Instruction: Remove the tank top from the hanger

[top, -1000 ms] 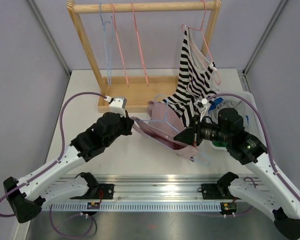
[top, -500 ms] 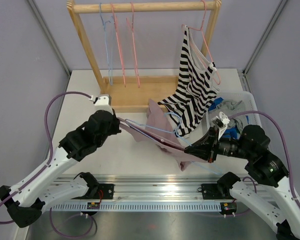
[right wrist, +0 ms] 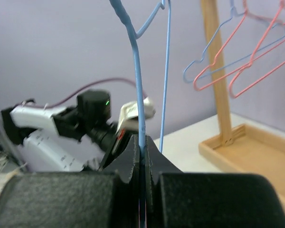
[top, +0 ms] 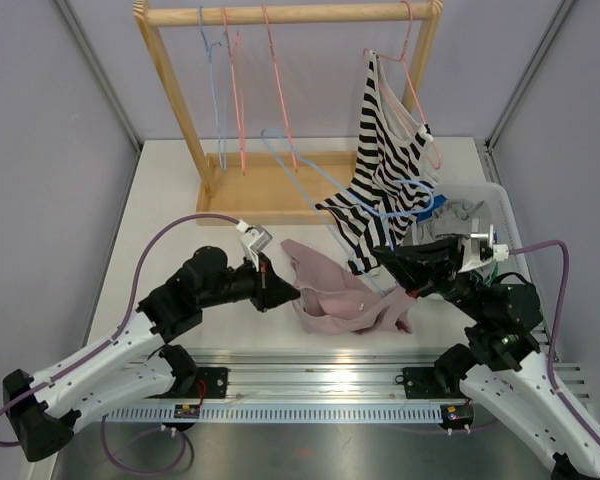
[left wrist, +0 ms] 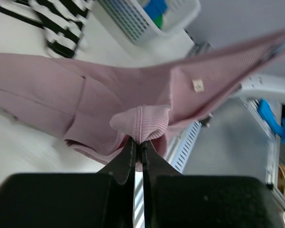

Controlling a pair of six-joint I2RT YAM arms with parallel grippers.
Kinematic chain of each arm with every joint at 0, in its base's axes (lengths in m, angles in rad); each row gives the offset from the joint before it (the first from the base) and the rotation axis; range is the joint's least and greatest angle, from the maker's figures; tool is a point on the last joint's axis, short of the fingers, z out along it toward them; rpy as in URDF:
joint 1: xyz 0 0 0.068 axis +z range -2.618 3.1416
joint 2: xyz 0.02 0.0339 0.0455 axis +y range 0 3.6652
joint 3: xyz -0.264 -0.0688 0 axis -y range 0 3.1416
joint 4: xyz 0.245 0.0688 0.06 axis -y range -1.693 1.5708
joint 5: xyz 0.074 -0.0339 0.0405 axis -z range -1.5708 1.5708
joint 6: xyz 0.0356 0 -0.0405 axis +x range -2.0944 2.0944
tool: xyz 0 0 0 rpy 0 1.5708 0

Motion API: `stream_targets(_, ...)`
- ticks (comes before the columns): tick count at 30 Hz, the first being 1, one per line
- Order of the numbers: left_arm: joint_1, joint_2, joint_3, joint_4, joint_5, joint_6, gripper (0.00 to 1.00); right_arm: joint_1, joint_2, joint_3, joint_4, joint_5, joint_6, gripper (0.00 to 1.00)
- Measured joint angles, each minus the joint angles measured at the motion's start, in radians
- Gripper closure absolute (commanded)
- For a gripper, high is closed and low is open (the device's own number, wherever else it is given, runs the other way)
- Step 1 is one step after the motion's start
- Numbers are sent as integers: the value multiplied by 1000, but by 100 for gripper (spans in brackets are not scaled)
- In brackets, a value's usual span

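Observation:
The pink tank top (top: 342, 300) hangs crumpled above the table between the arms. My left gripper (top: 283, 293) is shut on a ribbed fold at its left edge, and the left wrist view shows that fold pinched at my left gripper (left wrist: 138, 142) with the pink tank top (left wrist: 104, 97) spreading away from it. My right gripper (top: 385, 262) is shut on the wire of the blue hanger (top: 305, 185), which slants up toward the rack above the garment. In the right wrist view the blue hanger (right wrist: 137, 90) rises straight out of my right gripper (right wrist: 141, 142). The pink tank top still hangs on the wire.
A wooden rack (top: 280, 14) at the back carries several empty wire hangers (top: 242, 90) and a striped tank top (top: 385, 165) on a pink hanger. A white basket (top: 485, 192) of clothes stands at the right, behind my right arm.
The right gripper has lifted the blue hanger up, but part of it is still in the pink top. The left gripper has moved toward the table's front and right, and the top still hangs above the table.

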Motion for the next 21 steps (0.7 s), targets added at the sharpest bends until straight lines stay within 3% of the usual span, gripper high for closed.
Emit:
stream_targets(3, -29, 0, -31, 20, 43, 0, 100, 0, 83, -2, 129, 106, -6, 100)
stream_targets(8, -37, -44, -31, -84, -108, 0, 100, 1, 198, 183, 32, 349, -107, 100)
stream_targets(12, -37, -66, -12, -196, -216, 0, 100, 1, 174, 154, 45, 480, -160, 100)
stream_targets(15, -37, -85, 8, -269, -276, 0, 99, 1, 222, 217, -101, 554, -156, 100)
stream_targets(18, -37, -108, 48, -351, -336, 3, 87, 1, 373, 402, -285, 601, -144, 100)
stream_targets(21, -37, -117, 108, -423, -374, 23, 66, 1, 526, 546, -387, 640, -148, 100)
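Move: My right hand grips the emptied-looking blue hanger; the rack's bar lies roughly 28 cm ahead, straight on, and 20 cm higher. The striped top hangs about 20 cm ahead, 2 cm right and 11 cm lower; the basket is some 18 cm ahead, 26 cm right, 36 cm down. My left hand pinches the mauve tank top's left end: its middle lies about 2 cm ahead, 11 cm right and 15 cm down, with the striped top 19 cm ahead, 17 cm right, 6 cm up. I carry the blue hanger away from the mauve top with my right hand, some 16 cm forward to the rack and striped top, rising and veering right at first, then easing lower while swinging clockwise almost 40 degrees and tipping down; its grip stays shut. My left hand draws the top's end about 7 cm left, dipping a few centimetres, then lifts slightly as its fingers start opening around the cloth. ##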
